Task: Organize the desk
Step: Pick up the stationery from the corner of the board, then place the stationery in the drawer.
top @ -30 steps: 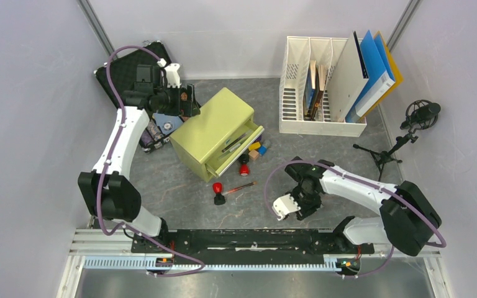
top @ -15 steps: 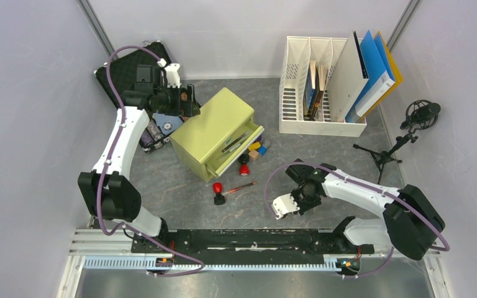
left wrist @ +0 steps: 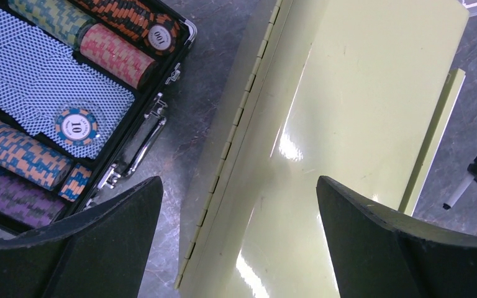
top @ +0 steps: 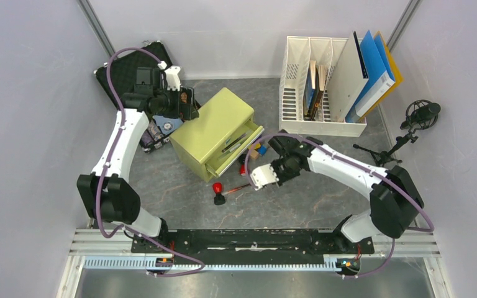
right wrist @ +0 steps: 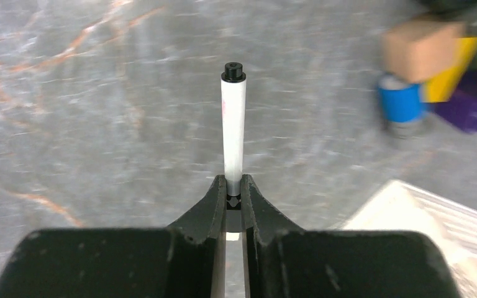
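Observation:
The desk (top: pixel 323 192) is a dark grey marbled surface. My right gripper (right wrist: pixel 234 186) is shut on a white marker (right wrist: pixel 233 124) with a black end, which sticks straight out from the fingertips above the desk (right wrist: pixel 99 124). In the top view this gripper (top: pixel 273 169) hangs just right of the yellow-green cabinet's open drawer (top: pixel 239 146). My left gripper (left wrist: pixel 239 186) is open and empty, over the back left edge of the cabinet (left wrist: pixel 348 112). The top view shows the left gripper (top: pixel 186 102) at the cabinet's (top: pixel 214 127) far corner.
Coloured blocks (top: pixel 258 150), two red stamps (top: pixel 218 189) and a red pencil (top: pixel 241 187) lie in front of the drawer. An open poker chip case (left wrist: pixel 68 93) sits left of the cabinet. A white file organizer (top: pixel 317 87) with folders stands at the back right, a microphone tripod (top: pixel 410 127) at the right.
My right gripper has shut on the white marker and swung from the desk's near edge back and left toward the open drawer. The left arm has not moved.

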Controlling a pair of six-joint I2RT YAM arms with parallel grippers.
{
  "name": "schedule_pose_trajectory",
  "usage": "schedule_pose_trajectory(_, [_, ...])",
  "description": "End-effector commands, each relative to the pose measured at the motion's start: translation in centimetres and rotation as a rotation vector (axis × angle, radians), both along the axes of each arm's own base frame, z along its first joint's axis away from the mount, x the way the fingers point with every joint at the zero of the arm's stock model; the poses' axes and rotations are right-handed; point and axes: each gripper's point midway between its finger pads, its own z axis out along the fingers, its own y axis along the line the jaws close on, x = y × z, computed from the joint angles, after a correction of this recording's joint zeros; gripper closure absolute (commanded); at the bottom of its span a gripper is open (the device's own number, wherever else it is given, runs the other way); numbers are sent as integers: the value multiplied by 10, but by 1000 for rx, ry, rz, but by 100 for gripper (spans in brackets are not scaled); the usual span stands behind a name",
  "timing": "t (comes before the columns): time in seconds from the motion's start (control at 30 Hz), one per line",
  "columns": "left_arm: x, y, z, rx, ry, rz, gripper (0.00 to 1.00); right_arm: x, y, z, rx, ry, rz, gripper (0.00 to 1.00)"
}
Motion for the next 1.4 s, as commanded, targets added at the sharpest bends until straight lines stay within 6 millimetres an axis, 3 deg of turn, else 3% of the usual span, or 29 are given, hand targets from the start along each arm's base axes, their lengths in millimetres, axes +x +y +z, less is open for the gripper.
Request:
schedule_pose_trajectory(0.0, [-7, 9, 21, 46, -87, -16, 0, 36, 34, 46, 72, -106, 40, 97])
schedule_pose_trajectory(0.13, [-9, 9, 16, 51, -77, -15, 0, 64, 64, 85, 114, -187, 75, 97])
schedule_pose_trajectory(0.43, [-11, 10, 6, 52, -50, -9, 0, 93, 121, 116, 138, -313, 148, 99])
schedule_pose_trajectory(0.63, [-12, 10, 3, 51, -53, -13, 0, 96, 149, 119, 132, -370, 200, 100])
schedule_pose_trajectory(0.93, [-13, 9, 0, 47, -52, -14, 0, 105, 165, 115, 103, -425, 219, 99])
schedule_pose_trajectory(1.1, [-13, 8, -2, 41, -48, -14, 0, 109, 171, 115, 114, -446, 208, 88])
schedule_pose_trajectory(1.17, [-14, 8, -2, 42, -49, -16, 0, 110, 172, 118, 129, -455, 185, 75])
schedule_pose_trajectory(1.2, [-14, 8, -1, 42, -52, -16, 0, 112, 172, 121, 139, -465, 168, 62])
schedule_pose_trajectory(1.37, [-14, 9, 0, 44, -56, -16, 0, 116, 168, 138, 208, -525, 81, 35])
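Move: The right hand already holds the black-and-white marker upright under its shut fingers. The open drawer of the green cabinet lies about 16 cm to its left, 10 ahead and some 6 higher. The wooden block stands roughly 11 cm ahead and 10 left, the red-black piece 7 ahead and 15 left, and the red pen 2 back and 17 left, all about 5 to 6 cm below. From the left hand, the drawer is some 14 cm back, 16 to the right and 11 lower. Still pinching the marker, the right hand carries it clear of the table and lets go of it over the open drawer, opening its fingers to a bit over half. It climbs forward and left at first, about 10 cm up, then travels mostly left at that height, some 16 cm in all, tilting its fingertips forward by about 25 degrees. The left hand stays open and eases back and down about 2 cm each over the cabinet. ##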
